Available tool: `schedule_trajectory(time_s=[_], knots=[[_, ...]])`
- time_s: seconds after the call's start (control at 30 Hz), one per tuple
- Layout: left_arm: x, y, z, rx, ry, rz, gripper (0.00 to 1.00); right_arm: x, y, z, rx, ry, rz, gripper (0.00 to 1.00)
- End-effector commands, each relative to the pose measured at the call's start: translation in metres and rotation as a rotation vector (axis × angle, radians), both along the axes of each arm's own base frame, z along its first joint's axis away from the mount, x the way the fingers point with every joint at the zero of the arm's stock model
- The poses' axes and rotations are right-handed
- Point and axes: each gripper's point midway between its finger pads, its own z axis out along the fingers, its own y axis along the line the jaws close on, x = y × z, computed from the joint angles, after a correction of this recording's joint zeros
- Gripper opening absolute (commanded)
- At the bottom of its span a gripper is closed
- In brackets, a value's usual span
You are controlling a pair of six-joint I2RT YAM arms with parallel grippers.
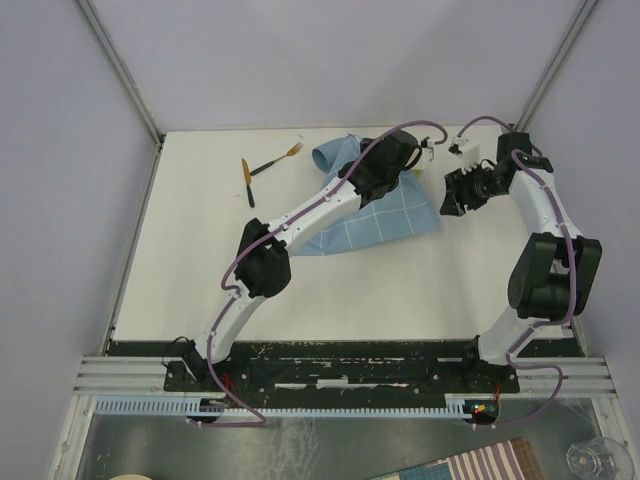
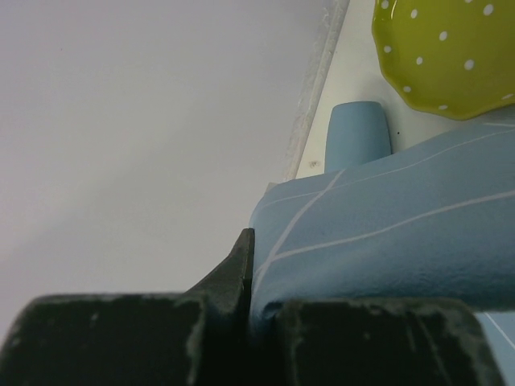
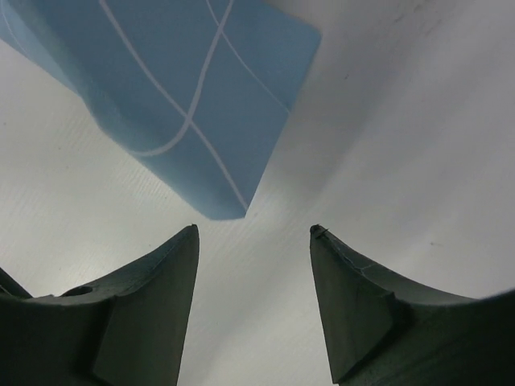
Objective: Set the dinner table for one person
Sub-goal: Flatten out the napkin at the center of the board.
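Note:
The dinner table is a wide white top. A light-blue cloth with a white grid lies at its back right, partly under my left arm. My left gripper is shut on a raised fold of that cloth, pinched between its fingers. My right gripper hovers just right of the cloth, open and empty, with the cloth's corner a little ahead of its fingertips. A knife and a fork lie at the back left.
Past the cloth, the left wrist view shows a light-blue cup and a green plate with white dots close to the table's edge by the wall. Grey walls enclose the table on three sides.

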Motion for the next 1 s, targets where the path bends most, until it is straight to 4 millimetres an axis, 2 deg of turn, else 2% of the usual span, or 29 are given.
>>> schedule_trajectory(time_s=[0.0, 0.1, 0.37, 0.6, 0.83, 0.87, 0.9, 0.97], knots=[[-0.013, 0.009, 0.069, -0.206, -0.088, 0.03, 0.03, 0.035, 0.022, 0.022, 0.08, -0.107, 0.032, 0.66], [-0.013, 0.01, 0.067, -0.209, -0.083, 0.036, 0.03, 0.038, 0.037, 0.027, 0.117, -0.112, 0.046, 0.66], [-0.011, 0.014, 0.065, -0.228, -0.088, 0.064, 0.03, 0.024, 0.069, 0.045, 0.158, -0.139, 0.114, 0.67], [-0.013, 0.019, 0.066, -0.246, -0.093, 0.093, 0.03, 0.036, 0.09, 0.044, 0.221, -0.117, 0.137, 0.67], [-0.012, 0.026, 0.073, -0.265, -0.114, 0.126, 0.03, 0.032, 0.116, 0.039, 0.256, -0.1, 0.175, 0.64], [-0.012, 0.027, 0.073, -0.265, -0.116, 0.13, 0.03, 0.03, 0.121, 0.037, 0.265, -0.086, 0.184, 0.6], [-0.012, 0.028, 0.073, -0.266, -0.118, 0.135, 0.03, 0.028, 0.124, 0.035, 0.268, -0.074, 0.187, 0.51], [-0.012, 0.03, 0.075, -0.265, -0.122, 0.14, 0.03, 0.029, 0.126, 0.028, 0.259, -0.049, 0.167, 0.2]])
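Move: The napkin hangs from the left gripper's closed fingers. Its right-hand end, near the corner, is about 9 cm left of the open right gripper, 3 cm farther out and 2 cm higher. Seen from the left gripper, that end is some 14 cm to the right, 11 cm back and 9 cm down. The green plate lies about 24 cm ahead of the right gripper, 11 cm left and 12 cm below; the tipped cup is another 20 cm left of it. Reach the right gripper about 10 cm left to the napkin's hanging right-hand end, easing a little forward, then rising slightly, and roll its left side up some 15 degrees. Keep the fingers open until they straddle the cloth, then start closing to pinch it. Keep the left gripper shut on its part of the napkin, letting it drift about 2 cm left late on. ##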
